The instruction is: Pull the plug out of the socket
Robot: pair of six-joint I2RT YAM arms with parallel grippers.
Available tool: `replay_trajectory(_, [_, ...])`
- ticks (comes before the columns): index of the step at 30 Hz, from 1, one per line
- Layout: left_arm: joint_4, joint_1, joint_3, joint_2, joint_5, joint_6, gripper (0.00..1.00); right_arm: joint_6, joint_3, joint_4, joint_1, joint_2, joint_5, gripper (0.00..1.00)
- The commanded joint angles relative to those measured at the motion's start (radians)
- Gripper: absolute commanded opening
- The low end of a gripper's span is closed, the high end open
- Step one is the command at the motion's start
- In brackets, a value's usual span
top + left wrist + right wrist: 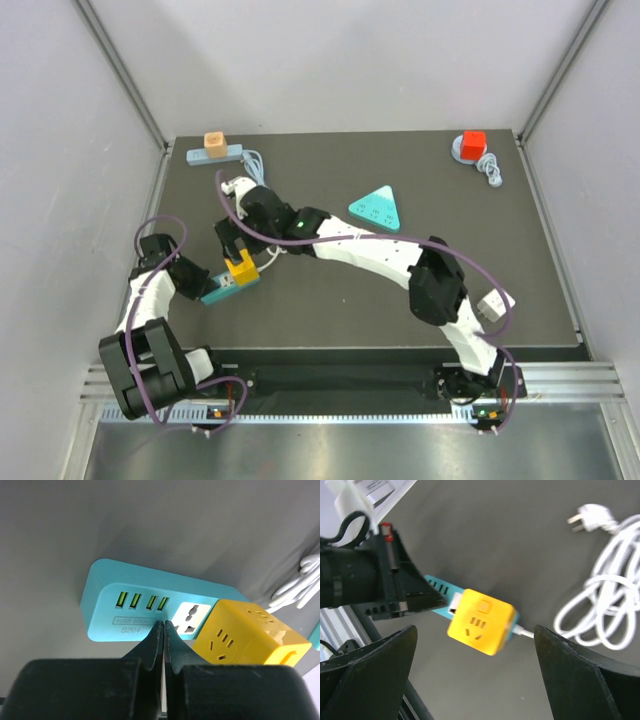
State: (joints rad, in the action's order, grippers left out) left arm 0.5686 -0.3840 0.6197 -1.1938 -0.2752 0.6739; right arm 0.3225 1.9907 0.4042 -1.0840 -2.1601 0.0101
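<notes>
A yellow cube plug (241, 268) sits in the teal socket strip (216, 292) on the dark mat. In the left wrist view the strip (100, 605) shows green USB ports and a white outlet, with the cube (250, 635) at its right end. My left gripper (164, 623) is shut on nothing, its tips against the strip's face by the USB ports. My right gripper (475, 627) hangs above the cube (480, 622), open wide, one finger on each side and apart from it. The strip's white cable (600, 605) trails off to the right.
At the back left an orange cube (215, 143) sits on a pale blue strip (200, 156). A teal triangular socket (377, 208) lies mid-mat. A red cube on a grey base (472, 145) stands back right beside a coiled white cord (491, 170).
</notes>
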Motion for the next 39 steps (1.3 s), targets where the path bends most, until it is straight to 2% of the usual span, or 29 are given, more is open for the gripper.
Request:
replay_trajectory(1, [-0.033,-0.006,-0.014,-0.024,0.004,-0.022,0.0,-0.028,0.1,0.107,-0.042,-0.066,0.065,1.0])
replay_trajectory(7, [-0.021,-0.007,-0.011,-0.044,0.041,-0.016,0.0,-0.017,0.149,0.12,-0.054,-0.11,0.103,0.99])
replay_trajectory(11, [-0.016,-0.007,-0.009,-0.047,0.048,-0.016,0.0,-0.014,0.154,0.122,-0.066,-0.127,0.158,0.94])
replay_trajectory(30, [-0.001,-0.01,0.003,-0.05,0.051,-0.02,0.0,0.043,0.238,0.079,-0.12,-0.234,0.223,0.87])
replay_trajectory(39, [0.007,-0.009,0.003,-0.087,0.051,-0.02,0.0,0.092,0.252,0.079,-0.126,-0.257,0.269,0.77])
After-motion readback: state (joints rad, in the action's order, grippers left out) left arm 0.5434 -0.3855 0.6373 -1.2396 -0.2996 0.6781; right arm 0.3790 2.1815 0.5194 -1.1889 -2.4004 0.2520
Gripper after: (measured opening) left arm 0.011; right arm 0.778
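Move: The yellow plug sits about 3 cm to the left of my right hand, 1 cm back and some 9 cm below it. The teal socket under it is centred roughly 3 cm back, 6 cm left and 12 cm below that hand; the white cable coil lies about 10 cm ahead, 5 cm right and 13 cm below. From my left hand, the socket's middle is about 1 cm ahead, 2 cm right and 2 cm below, and the plug 3 cm ahead, 6 cm right and about 1 cm above. I lower my right hand about 8 cm onto the yellow plug, easing some 3 cm left and tipping the fingers about 10 degrees further down until they straddle it; on the way they begin to close from wide open. My left hand stays, its shut fingertips still resting on the socket beside the plug. ##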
